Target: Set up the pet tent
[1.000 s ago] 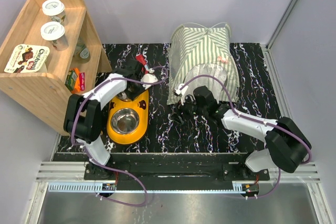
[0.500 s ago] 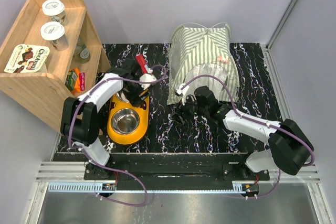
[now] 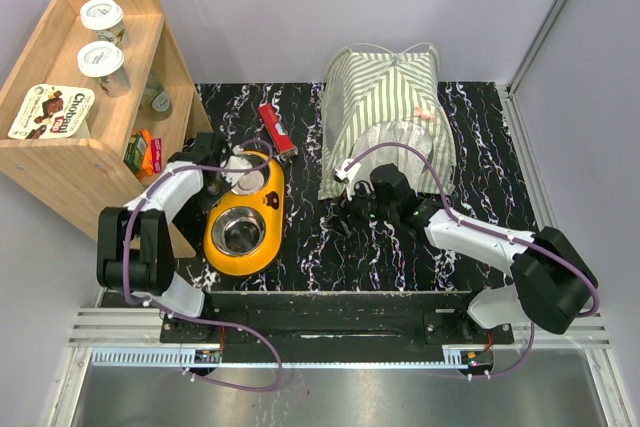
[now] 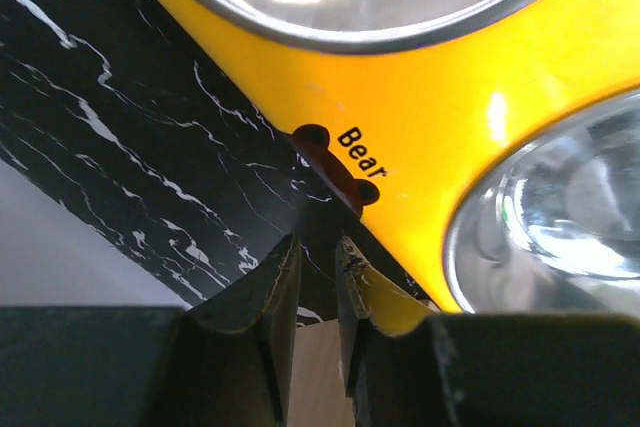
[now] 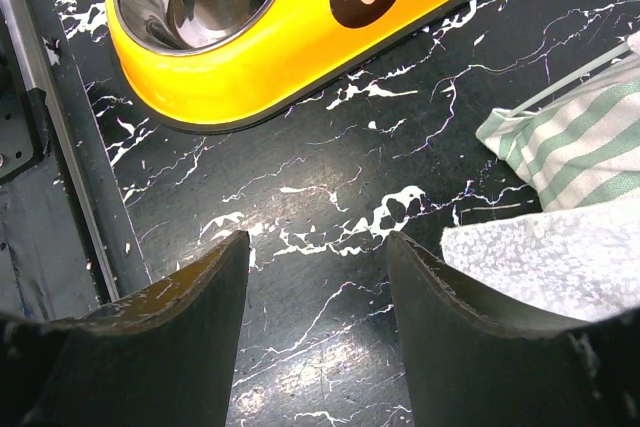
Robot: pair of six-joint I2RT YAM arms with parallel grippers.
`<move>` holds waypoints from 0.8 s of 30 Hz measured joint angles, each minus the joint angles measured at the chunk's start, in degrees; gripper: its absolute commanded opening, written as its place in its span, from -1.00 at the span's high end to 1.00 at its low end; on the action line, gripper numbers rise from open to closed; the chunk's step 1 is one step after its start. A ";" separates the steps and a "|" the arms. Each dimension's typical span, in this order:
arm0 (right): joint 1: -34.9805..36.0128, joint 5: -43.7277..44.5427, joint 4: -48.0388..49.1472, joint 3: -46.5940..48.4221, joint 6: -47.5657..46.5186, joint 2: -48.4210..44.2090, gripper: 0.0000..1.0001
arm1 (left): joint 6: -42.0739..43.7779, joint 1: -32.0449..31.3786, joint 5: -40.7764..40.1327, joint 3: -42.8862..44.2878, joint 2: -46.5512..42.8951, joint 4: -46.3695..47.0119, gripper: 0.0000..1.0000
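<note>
The pet tent point(image 3: 390, 112), green-and-white striped with a lace front, stands at the back of the table, right of the middle. Its striped fabric point(image 5: 570, 142) and lace point(image 5: 550, 257) show at the right edge of the right wrist view. My right gripper point(image 3: 347, 211) point(image 5: 318, 242) hovers low over the black marble top just in front of the tent's left corner, open and empty. My left gripper point(image 3: 220, 177) point(image 4: 315, 242) is beside the left edge of the yellow feeder. Its jaws stand a narrow gap apart with nothing between them.
A yellow two-bowl feeder point(image 3: 265, 212) point(image 4: 440, 117) point(image 5: 300, 37) with steel bowls lies left of the middle. A red stick packet point(image 3: 277, 129) lies behind it. A wooden shelf point(image 3: 90, 162) with cups and boxes stands at the far left.
My left gripper has drawn back to the left, from over the back of the feeder to its left edge. It opened and then narrowed again. The red packet now lies free on the table. The right arm has stayed put.
</note>
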 measured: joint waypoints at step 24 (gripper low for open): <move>0.04 4.52 -3.54 -2.08 0.02 -7.08 -0.29 | 2.75 -4.02 7.87 1.68 10.99 8.35 0.50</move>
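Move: The yellow bowl stand's middle lies some 7 cm to the right of the left hand, level with it fore and aft, about 5 cm below. Its far steel bowl is about 4 cm ahead and 8 cm right; the red box is 13 cm ahead and 14 cm right, the tent's middle 11 cm ahead and 37 cm right. From the right hand, the stand is about 20 cm left, 3 cm ahead and 11 cm below. The yellow bowl stand is pushed along to the right, towards the tent: the left hand first dips about 4 cm while swinging barely 2 cm outwards and working 3 cm forward, then sweeps some 7 cm right, low down, its nearly shut fingers coming against the stand's left side beside the bear print. It turns about 10 degrees clockwise. The open right hand eases 2 cm right and slightly up. ##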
